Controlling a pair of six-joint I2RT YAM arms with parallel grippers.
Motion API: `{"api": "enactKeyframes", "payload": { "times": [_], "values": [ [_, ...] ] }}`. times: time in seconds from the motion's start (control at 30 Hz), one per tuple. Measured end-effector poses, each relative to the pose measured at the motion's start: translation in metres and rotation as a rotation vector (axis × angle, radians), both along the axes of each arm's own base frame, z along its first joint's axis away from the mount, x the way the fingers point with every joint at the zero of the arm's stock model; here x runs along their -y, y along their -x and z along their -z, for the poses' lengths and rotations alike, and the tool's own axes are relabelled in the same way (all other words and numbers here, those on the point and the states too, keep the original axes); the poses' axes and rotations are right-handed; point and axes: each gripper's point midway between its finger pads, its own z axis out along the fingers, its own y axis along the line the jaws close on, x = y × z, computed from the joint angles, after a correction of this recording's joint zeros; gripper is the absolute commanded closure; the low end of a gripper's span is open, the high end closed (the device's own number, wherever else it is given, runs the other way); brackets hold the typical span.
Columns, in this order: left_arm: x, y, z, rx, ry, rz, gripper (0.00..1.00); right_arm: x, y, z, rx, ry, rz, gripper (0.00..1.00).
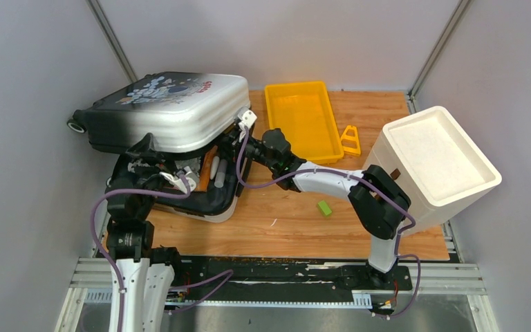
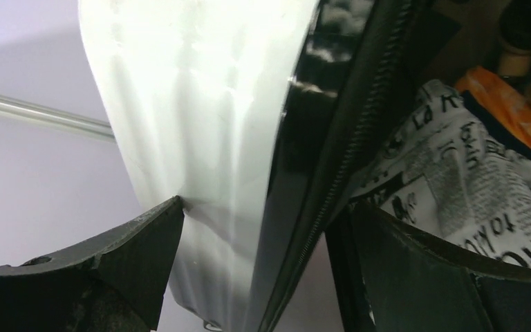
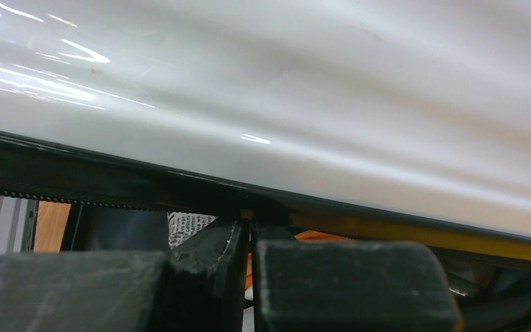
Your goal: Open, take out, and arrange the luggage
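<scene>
The luggage (image 1: 173,111) lies at the table's back left with its white-to-black lid partly raised over the black lower half (image 1: 207,204). My left gripper (image 1: 173,173) stands open astride the lid's front edge (image 2: 297,138). One finger (image 2: 145,242) touches the white outer shell and the other finger (image 2: 401,263) is inside by the zipper. My right gripper (image 1: 238,135) is shut, its tips (image 3: 250,220) pressed up under the lid's black rim (image 3: 110,176). I cannot see anything between them. Inside lie a newsprint-patterned cloth (image 2: 470,187) and an orange item (image 2: 505,104).
A yellow tray (image 1: 304,117) stands behind the right arm, with a yellow triangular piece (image 1: 350,140) beside it. A white foam box (image 1: 435,166) sits tilted at the right edge. A small green block (image 1: 325,207) lies on the wooden tabletop (image 1: 283,221).
</scene>
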Motion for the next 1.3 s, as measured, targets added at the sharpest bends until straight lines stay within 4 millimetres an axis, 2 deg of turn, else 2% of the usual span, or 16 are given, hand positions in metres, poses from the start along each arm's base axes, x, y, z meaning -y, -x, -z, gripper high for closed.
{"api": "enactKeyframes", "payload": {
  "times": [0.2,0.37,0.43,0.5,0.53,0.57,0.63,0.7,0.77,0.83,0.87,1.0,1.07,1.2,1.3],
  "values": [
    [-0.009,-0.025,-0.024,0.116,-0.008,-0.038,0.02,0.001,-0.002,-0.002,0.003,-0.003,0.003,0.94],
    [-0.012,-0.036,-0.039,0.177,-0.027,-0.054,0.04,0.001,-0.002,-0.003,0.001,-0.005,0.004,0.94],
    [-0.013,-0.039,-0.041,0.190,-0.040,-0.054,0.12,0.001,-0.002,-0.003,-0.001,-0.006,0.004,0.94],
    [-0.012,-0.044,-0.042,0.190,-0.054,-0.049,0.35,0.002,-0.003,-0.003,-0.005,-0.011,0.007,0.93],
    [-0.012,-0.047,-0.043,0.190,-0.061,-0.045,0.42,0.002,-0.004,-0.004,-0.007,-0.015,0.010,0.93],
    [-0.011,-0.048,-0.045,0.198,-0.069,-0.043,0.59,0.003,-0.005,-0.006,-0.007,-0.021,0.013,0.92],
    [-0.013,-0.048,-0.061,0.244,-0.082,-0.052,0.79,0.004,-0.008,-0.014,-0.006,-0.041,0.023,0.83],
    [-0.016,-0.046,-0.084,0.310,-0.092,-0.069,0.89,0.006,-0.009,-0.022,-0.021,-0.065,0.032,0.72],
    [-0.018,-0.043,-0.106,0.378,-0.098,-0.082,0.92,0.010,-0.007,-0.031,-0.052,-0.093,0.040,0.61],
    [-0.016,-0.042,-0.116,0.413,-0.097,-0.076,0.94,0.016,-0.001,-0.037,-0.117,-0.128,0.042,0.49],
    [-0.014,-0.040,-0.120,0.427,-0.098,-0.066,0.98,0.022,0.006,-0.036,-0.170,-0.139,0.041,0.46],
    [-0.005,-0.036,-0.130,0.448,-0.100,-0.025,1.00,0.036,0.023,-0.023,-0.374,-0.162,0.064,0.36],
    [-0.003,-0.036,-0.136,0.441,-0.098,-0.021,1.00,0.042,0.026,-0.008,-0.487,-0.155,0.105,0.34],
    [-0.002,-0.043,-0.138,0.423,-0.102,-0.033,1.00,0.054,0.033,0.039,-0.734,-0.124,0.277,0.35],
    [0.001,-0.047,-0.139,0.420,-0.101,-0.037,1.00,0.059,0.053,0.077,-0.947,-0.085,0.418,0.34]
  ]
}}
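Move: The suitcase lid's near rim runs about 5 cm ahead of the open left hand and some 3 cm above it; the patterned bag inside lies roughly 3 cm farther out, 8 cm to the right and 20 cm below that hand. The closed right fingertips are still under the lid's right-hand rim, about 1 cm ahead, 2 cm to the left and 1 cm above the hand point; from there the orange pack lies some 5 cm back, 6 cm left and 15 cm down. The lid stays propped on the right fingers while the left hand pushes forward and up onto its near rim, pinches it between the fingers and lifts, some 14 cm up in all, wrist tipping upward about 25 degrees. Then the right hand rises slightly, comes free, opens partway and swings down, back and right beside the case, turning its fingers down. ##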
